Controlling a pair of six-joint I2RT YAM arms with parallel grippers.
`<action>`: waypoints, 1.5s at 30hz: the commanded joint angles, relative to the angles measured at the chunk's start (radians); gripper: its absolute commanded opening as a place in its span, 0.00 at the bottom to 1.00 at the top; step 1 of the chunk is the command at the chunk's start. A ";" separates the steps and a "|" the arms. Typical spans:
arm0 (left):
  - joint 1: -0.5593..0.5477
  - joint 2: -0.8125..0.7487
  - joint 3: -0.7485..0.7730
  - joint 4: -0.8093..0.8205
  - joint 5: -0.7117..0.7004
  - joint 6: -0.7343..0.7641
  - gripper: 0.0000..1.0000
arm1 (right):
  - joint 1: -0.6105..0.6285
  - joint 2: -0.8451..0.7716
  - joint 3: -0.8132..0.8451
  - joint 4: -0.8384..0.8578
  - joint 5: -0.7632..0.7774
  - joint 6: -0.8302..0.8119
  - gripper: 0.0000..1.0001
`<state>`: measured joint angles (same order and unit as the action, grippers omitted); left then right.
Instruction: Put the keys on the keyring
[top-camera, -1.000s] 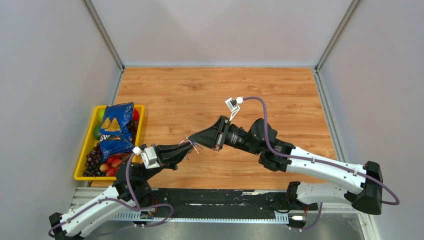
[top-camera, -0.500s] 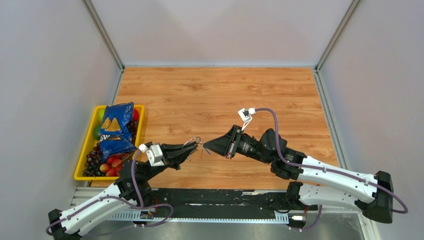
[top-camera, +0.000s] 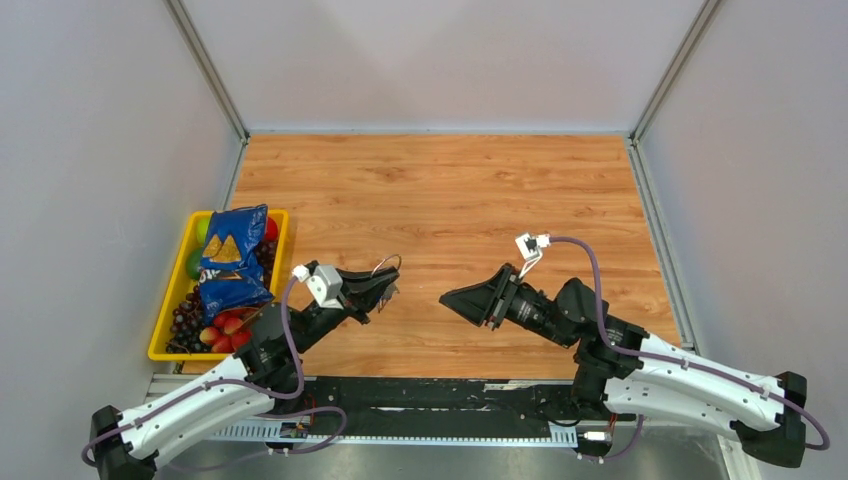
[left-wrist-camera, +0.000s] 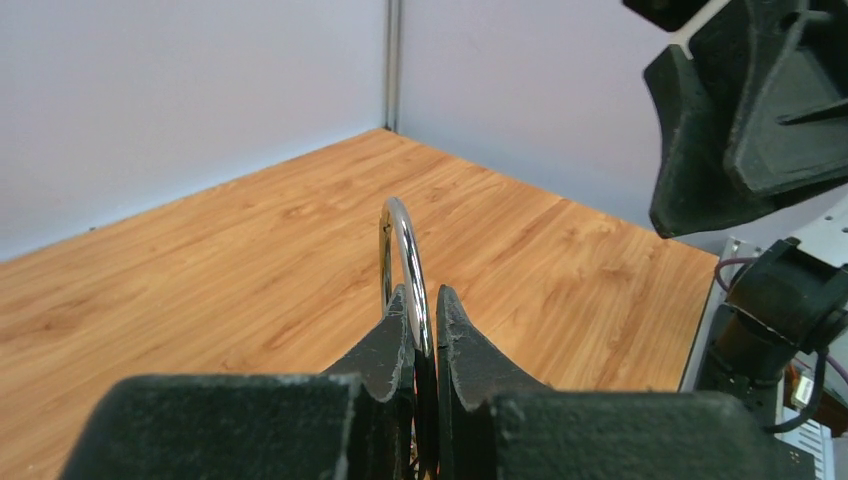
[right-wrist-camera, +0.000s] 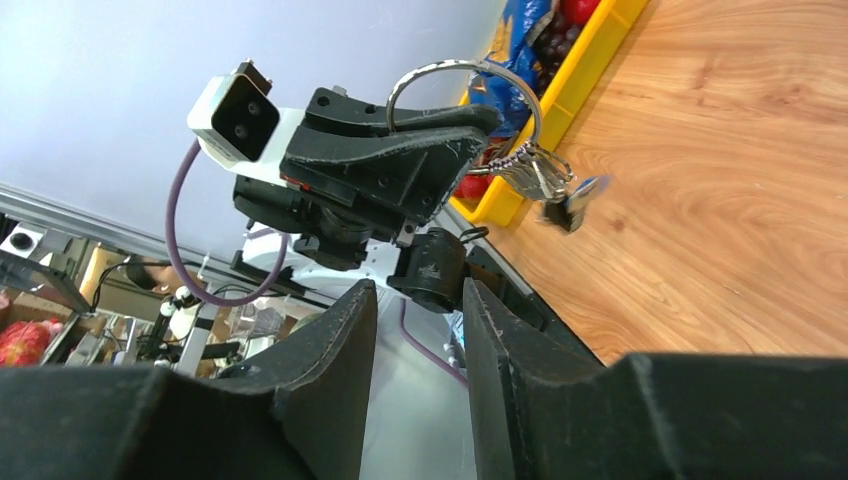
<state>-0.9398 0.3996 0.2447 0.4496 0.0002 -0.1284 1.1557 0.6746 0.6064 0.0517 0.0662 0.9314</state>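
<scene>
My left gripper (top-camera: 383, 279) is shut on the keyring (top-camera: 388, 263), a thin silver ring standing edge-on between its fingers (left-wrist-camera: 405, 260). In the right wrist view, a small bunch of keys (right-wrist-camera: 545, 180) dangles from the ring (right-wrist-camera: 460, 70) under the left gripper (right-wrist-camera: 400, 160); one key looks bluish. The same keys (top-camera: 386, 293) hang well above the wooden table. My right gripper (top-camera: 447, 297) is a short way to the right of the ring, pointing at it. Its fingers (right-wrist-camera: 340, 340) stand apart with nothing between them. The left wrist view has the right gripper (left-wrist-camera: 750, 110) at upper right.
A yellow tray (top-camera: 168, 300) at the table's left edge holds a blue chip bag (top-camera: 232, 258) and fruit (top-camera: 205, 328). The wooden table top (top-camera: 450, 190) stretches back to grey walls. A black rail (top-camera: 450, 395) runs along the near edge between the arm bases.
My right gripper has drawn back to the right, away from the left gripper, and has opened. My left gripper has kept its hold on the keyring and tilted slightly upward.
</scene>
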 joint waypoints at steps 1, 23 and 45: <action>0.004 0.060 0.059 0.018 -0.079 -0.002 0.00 | 0.002 -0.078 -0.051 -0.048 0.075 -0.012 0.40; 0.004 0.729 0.276 0.031 -0.746 0.178 0.00 | 0.004 -0.325 -0.164 -0.215 0.094 -0.055 0.42; -0.073 1.450 0.689 -0.040 -0.662 0.052 0.00 | 0.003 -0.505 -0.147 -0.383 0.148 -0.067 0.43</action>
<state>-0.9985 1.8194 0.8822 0.4015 -0.6865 -0.0368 1.1553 0.1883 0.4377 -0.3050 0.1982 0.8799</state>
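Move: The left fingers still pinch the keyring, keys hanging from it. The bare table spot it is taken to lies about 17 cm ahead, 8 cm right and some 26 cm below. The yellow bin stands about 40 cm left and 9 cm ahead of the left hand, the chip bag in it about 34 cm left and 11 cm ahead. From the part-open, empty right gripper, the spot is roughly 22 cm ahead, 2 cm left and 28 cm below. Keeping its pinch on the keyring, the left hand lowers it towards the open table, some 20 cm down and 17 cm forward, bending right only near the end. On the way it rolls its left side up about 45 degrees and swings counter-clockwise, the fingers tipping down. The empty right hand, staying part-open, backs off about 8 cm right and 5 cm down. ##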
